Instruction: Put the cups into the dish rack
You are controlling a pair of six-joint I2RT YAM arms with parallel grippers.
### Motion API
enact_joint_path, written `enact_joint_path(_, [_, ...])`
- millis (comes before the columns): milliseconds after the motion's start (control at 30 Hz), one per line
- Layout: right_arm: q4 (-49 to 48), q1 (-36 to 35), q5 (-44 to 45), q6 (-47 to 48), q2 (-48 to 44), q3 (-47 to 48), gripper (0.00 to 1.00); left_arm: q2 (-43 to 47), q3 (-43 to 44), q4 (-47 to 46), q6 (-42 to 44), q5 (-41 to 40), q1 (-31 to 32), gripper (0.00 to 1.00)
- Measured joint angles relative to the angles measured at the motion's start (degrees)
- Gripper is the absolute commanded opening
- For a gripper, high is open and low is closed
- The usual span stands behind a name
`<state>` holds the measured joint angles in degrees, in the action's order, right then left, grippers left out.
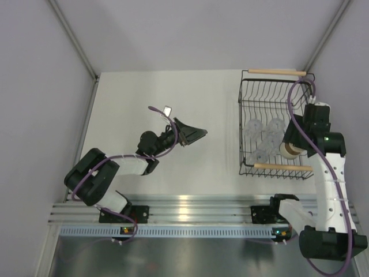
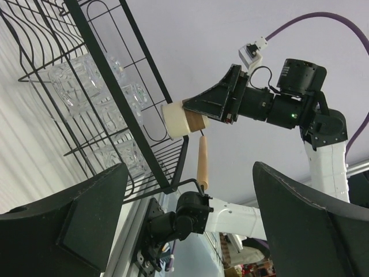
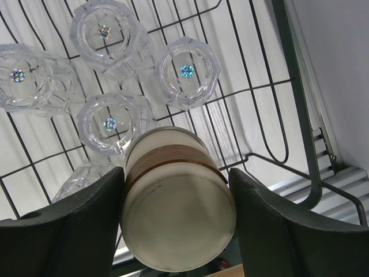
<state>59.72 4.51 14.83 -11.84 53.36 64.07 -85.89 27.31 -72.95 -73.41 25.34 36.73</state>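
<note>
The black wire dish rack (image 1: 240, 127) stands at the right of the table with several clear tumblers (image 1: 253, 128) mouth-down inside. My right gripper (image 1: 292, 146) is shut on the short tan-and-cream cup (image 1: 286, 152) and holds it over the rack's near right corner. In the right wrist view the cup (image 3: 176, 213) shows its base between my fingers (image 3: 75, 231), mouth towards the rack wires (image 3: 300, 115), just beside a tumbler (image 3: 109, 124). My left gripper (image 1: 193, 134) is open and empty, mid-table, facing the rack. It sees the cup (image 2: 183, 120) too.
A light wooden handle (image 1: 275, 72) tops the rack's far end and another (image 1: 282, 167) the near end, just below the held cup. Grey walls close in the table on three sides. The aluminium base rail (image 1: 190, 213) runs along the near edge.
</note>
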Motion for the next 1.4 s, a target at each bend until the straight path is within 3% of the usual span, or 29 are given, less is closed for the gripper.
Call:
enact_joint_path(1300, [1.0,-0.9,-5.9,-2.6,22.1,-6.3,0.00,0.0,0.0,0.0,-0.5,2.3,-0.2,0.93])
enact_joint_path(1400, [1.0,-1.2,-5.7,-2.8,22.1,-6.3,0.11,0.0,0.0,0.0,-0.5,2.3,-0.3,0.93])
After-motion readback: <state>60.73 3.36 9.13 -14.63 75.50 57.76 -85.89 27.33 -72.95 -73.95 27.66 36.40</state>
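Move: The right hand grips the metal cup upside down over the rack's near right part; the free floor spot for it lies some 3 cm to the hand's left, about 14 cm below, hardly nearer the base. Around that spot, at similar depth, are clear cups: one 8 cm to its left, one 7 cm farther out and 4 cm left, one 12 cm beyond it. From the idle left hand the spot is some 35 cm right, 6 cm back and 16 cm down. Lowering the held metal cup about 12 cm into the gap between the clear cups and the rack's near end, the right hand sinks in two stages with a brief slowing halfway and drifts a little left. The wrist tips the fingers some 30 degrees nearer to straight down, and they keep their grip as the hand comes to a stop. ##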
